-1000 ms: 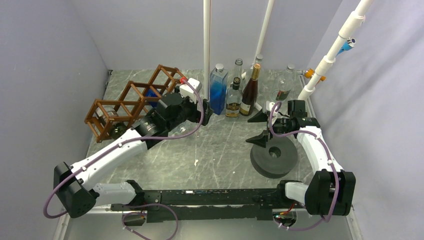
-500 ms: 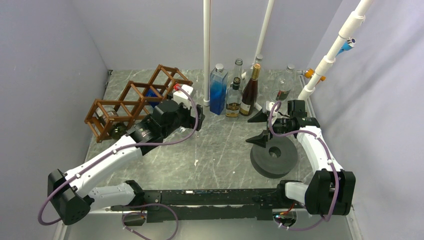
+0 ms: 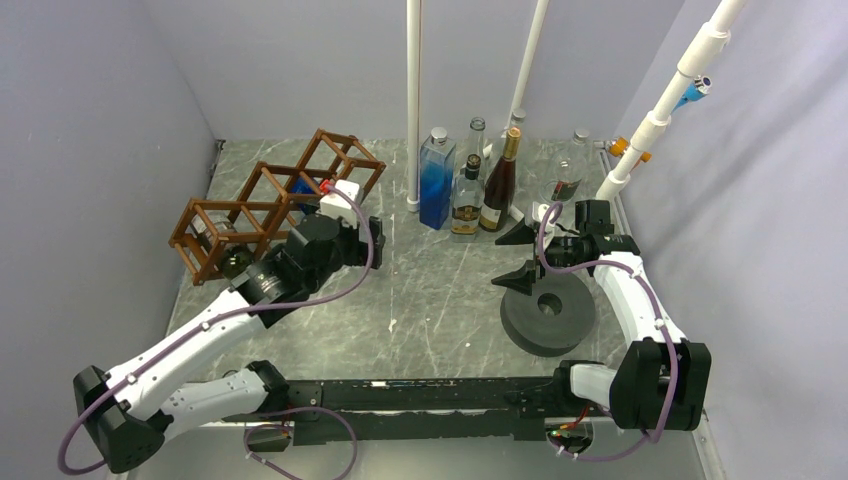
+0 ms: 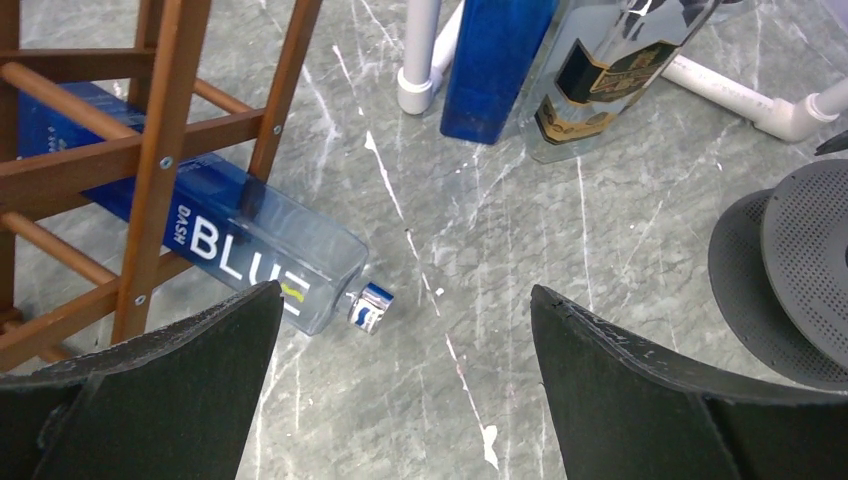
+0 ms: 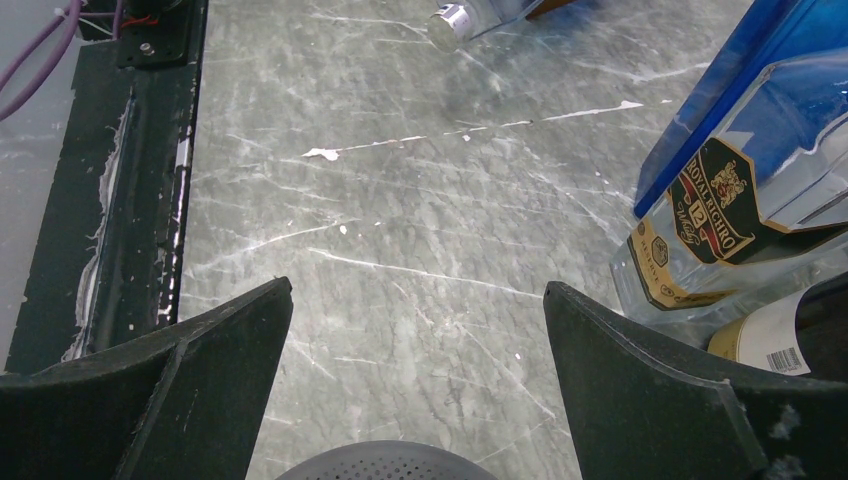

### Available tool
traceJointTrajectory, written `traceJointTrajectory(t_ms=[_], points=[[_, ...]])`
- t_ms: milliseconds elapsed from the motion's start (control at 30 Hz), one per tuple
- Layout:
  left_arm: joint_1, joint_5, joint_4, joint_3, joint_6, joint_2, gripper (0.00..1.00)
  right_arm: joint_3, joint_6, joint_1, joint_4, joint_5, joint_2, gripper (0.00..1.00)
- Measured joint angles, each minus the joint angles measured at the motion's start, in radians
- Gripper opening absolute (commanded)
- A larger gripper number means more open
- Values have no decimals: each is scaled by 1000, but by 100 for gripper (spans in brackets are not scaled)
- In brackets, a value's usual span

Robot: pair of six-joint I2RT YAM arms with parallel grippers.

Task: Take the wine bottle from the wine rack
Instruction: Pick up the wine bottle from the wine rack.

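Note:
The brown wooden wine rack stands at the back left. A clear bottle with a blue "BLUE" label lies slanted through one of its cells, its capped neck poking out onto the table. From above the bottle shows as blue inside the rack. My left gripper hovers just right of the rack, open and empty, with the bottle's cap beside its left finger. My right gripper is open and empty over the table at the right.
Several bottles stand at the back: a blue square one, a whisky bottle and a dark brown one. A grey perforated disc lies under the right gripper. White pipes rise behind. A dark bottle end shows at the rack's left end.
The left arm has drawn back toward the near left, away from the standing bottles, its gripper staying open. The right arm has not moved.

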Motion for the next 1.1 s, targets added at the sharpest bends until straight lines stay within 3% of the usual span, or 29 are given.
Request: traceJointTrajectory(t_ms=[533,833,1100], points=[[0,-117,-189,-39,-150,-175,100,0,0,0,0,0,0,100],[0,-240,-449,-21,-391,-271,99,0,-8,0,0,0,0,100],[1,-410,-807,108,-714,-192,99,0,-20,0,-2,0,0,100]])
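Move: The wine bottle aimed at, dark green with a silver neck in the rack's left end, lies about 31 cm to the left of the left hand, some 3 cm ahead and about 14 cm below. The rack's middle is roughly 25 cm left and 17 cm ahead of that hand; the lying blue bottle is about 12 cm left, 15 cm ahead and 16 cm lower. From the idle right hand, the wine bottle lies roughly 59 cm left, 3 cm ahead and 8 cm below. The left hand, empty and still wide open, sweeps about 14 cm left while drawing back some 7 cm towards its base, passing on the near side of the lying blue bottle and closing in on the silver-necked wine bottle at the rack's left end. The travel gathers speed as it goes, with only a slight sinking late on, while the wrist swings nearly 40 degrees counter-clockwise and tips the fingers some 15 degrees further down, without touching the bottle yet. ##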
